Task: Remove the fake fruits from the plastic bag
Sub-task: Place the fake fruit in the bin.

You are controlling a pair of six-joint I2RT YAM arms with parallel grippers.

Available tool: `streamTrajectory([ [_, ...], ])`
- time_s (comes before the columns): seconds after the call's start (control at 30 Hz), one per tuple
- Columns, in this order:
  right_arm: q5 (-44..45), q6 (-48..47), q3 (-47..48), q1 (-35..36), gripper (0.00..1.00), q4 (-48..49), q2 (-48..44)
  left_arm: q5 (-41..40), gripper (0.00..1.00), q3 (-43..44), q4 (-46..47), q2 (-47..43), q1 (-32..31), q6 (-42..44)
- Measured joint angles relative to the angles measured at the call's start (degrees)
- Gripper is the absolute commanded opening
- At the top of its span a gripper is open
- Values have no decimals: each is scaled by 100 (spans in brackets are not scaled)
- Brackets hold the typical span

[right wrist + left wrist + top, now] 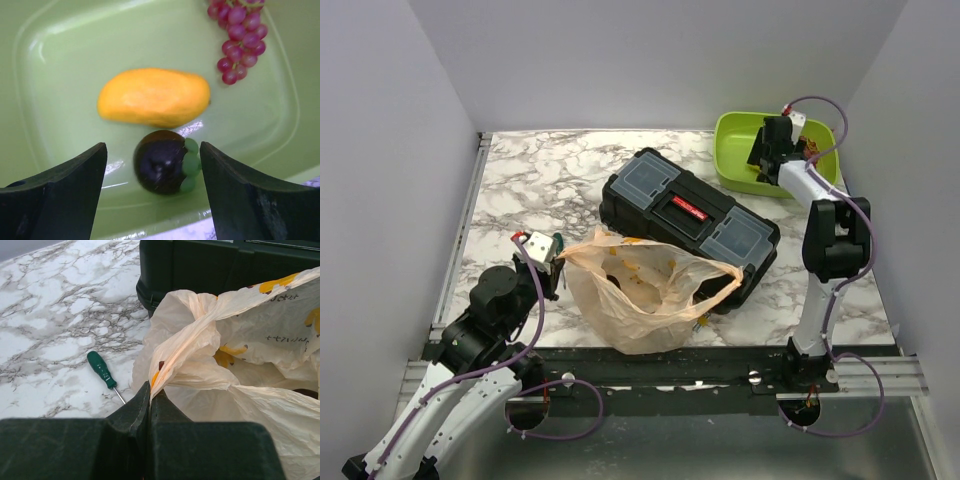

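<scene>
The plastic bag (640,290) lies crumpled against the front of the black toolbox, its mouth held up on the left. My left gripper (558,262) is shut on a twisted fold of the bag's edge (175,360). A dark shape (617,278) shows inside the bag; what it is I cannot tell. My right gripper (152,144) hangs open over the green bowl (65,60). Below its fingers, touching neither, a dark purple fake fruit (162,162) with green leaves lies in the bowl. A yellow oval fake fruit (152,97) lies just behind it.
A black toolbox (685,215) lies slantwise mid-table. The green bowl (735,135) stands at the back right and also holds red grapes (240,40). A green-handled screwdriver (101,370) lies on the marble left of the bag.
</scene>
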Motion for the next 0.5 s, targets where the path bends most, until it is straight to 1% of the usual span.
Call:
streamTrajectory([
  [0.23,-107,31,-232,0,76,-37,-833,0,0,0,2,-37,0,-4],
  [0.33,-431,146,-680,0,75,-42,-1364,0,0,0,2,-39,2,-4],
  [0.5,-1268,444,-1740,4,74,28,-2514,-7,0,0,7,-44,2,-9],
])
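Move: The open right hand hangs some 6 cm above the dark purple fruit, which is already loose in the bin. From this hand the plastic bag's mouth is about 38 cm back and 30 cm left, at much the same height. The mango lies 6 cm ahead and 6 cm down, the grapes 8 cm ahead and 11 cm right, and the toolbox 22 cm back and 19 cm left. The left hand has the bag's mouth about 18 cm right, 3 cm back and 10 cm below. The right hand, fingers staying wide open and already clear of the dark purple fruit, first climbs nearly straight up out of the bin by about 5 cm, then keeps rising more gently while it draws back over the bin's near side and a little left towards the plastic bag, its fingers tipping up and swinging slightly counter-clockwise as its left side lifts, some 15 degrees of turn in all. The left hand stays in place and keeps its pinch on the bag's gathered corner, holding the mouth open. ##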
